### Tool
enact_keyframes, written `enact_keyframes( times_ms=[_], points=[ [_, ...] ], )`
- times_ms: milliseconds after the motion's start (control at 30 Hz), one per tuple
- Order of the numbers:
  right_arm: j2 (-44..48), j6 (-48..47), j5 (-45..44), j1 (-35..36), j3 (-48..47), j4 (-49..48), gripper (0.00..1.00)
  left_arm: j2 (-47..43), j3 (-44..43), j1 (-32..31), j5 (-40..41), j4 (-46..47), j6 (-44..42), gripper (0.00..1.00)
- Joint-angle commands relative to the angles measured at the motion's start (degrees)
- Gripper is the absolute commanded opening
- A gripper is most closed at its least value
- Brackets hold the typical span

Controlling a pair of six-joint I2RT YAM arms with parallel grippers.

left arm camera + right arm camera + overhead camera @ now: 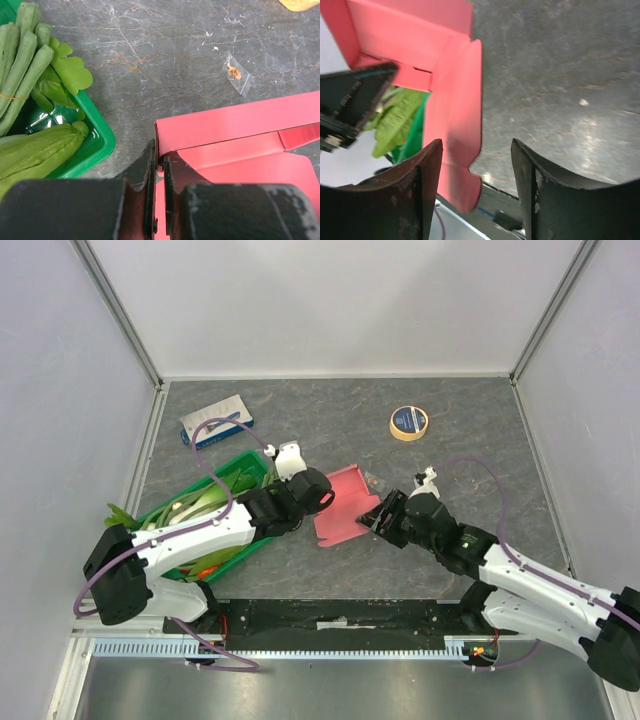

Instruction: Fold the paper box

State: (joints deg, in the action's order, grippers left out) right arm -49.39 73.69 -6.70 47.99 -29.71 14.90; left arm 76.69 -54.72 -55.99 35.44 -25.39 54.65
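Note:
The paper box (345,508) is a pink card cut-out with one long side folded up, in the middle of the table. My left gripper (322,494) is shut on its left edge. In the left wrist view the jaws (160,162) pinch the corner of the raised pink wall (235,125). My right gripper (378,519) is at the card's right edge, open. In the right wrist view a pink flap (457,115) hangs between the fingers, close to the left fingertip (427,165) and apart from the right one.
A green crate (257,464) of vegetables stands left of the box, close under my left arm. A blue-and-white package (216,427) lies at the back left and a tape roll (409,423) at the back right. A small clear bag (237,75) lies just beyond the card.

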Motion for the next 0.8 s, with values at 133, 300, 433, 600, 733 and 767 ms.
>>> enact_keyframes(
  times_ms=[133, 300, 433, 600, 733, 767],
  points=[
    [-8.5, 4.7, -3.6, 1.2, -4.6, -10.8, 0.42, -1.5, 0.8, 0.1, 2.5, -1.6, 11.5, 0.02],
    [-13.8, -1.2, -8.1, 2.3, -11.4, -2.6, 0.14, -3.4, 2.2, 0.2, 2.5, 0.2, 8.1, 0.23],
    [-15.0, -6.3, -12.9, 1.5, -17.5, 7.2, 0.00, -8.4, 5.4, 0.3, -2.1, 5.6, -2.9, 0.73],
    [-17.6, -26.0, -11.9, -5.6, -27.0, 18.3, 0.00, -22.2, 15.2, 0.3, -16.4, 16.5, -18.9, 0.94],
    [-26.9, -51.0, -1.0, -13.5, -41.2, 30.6, 0.00, -35.0, 18.4, 0.4, -23.1, 16.2, -23.7, 0.94],
    [-29.2, -57.5, 5.9, -14.6, -43.7, 37.3, 0.00, -36.6, 18.7, 0.4, -23.7, 16.0, -24.6, 0.95]
  ],
)
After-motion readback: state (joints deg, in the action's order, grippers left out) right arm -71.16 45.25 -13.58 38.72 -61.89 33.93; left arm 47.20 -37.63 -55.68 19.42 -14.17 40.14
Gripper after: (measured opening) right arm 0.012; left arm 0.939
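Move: The right hand is open beside the paper box: the box's right panel, which it goes for, lies about 3 cm left and 2 cm ahead at finger height. The box's middle is some 4 cm left and 4 cm ahead, and the small plastic packet roughly 11 cm ahead, 2 cm left, on the table. The left hand still pinches the box's left wall, with its middle about 4 cm right, 3 cm back; the green basket sits some 21 cm left, 5 cm back. Right fingers pinch the panel and carry the box forward and up; left lets go, backing off about 6 cm. ##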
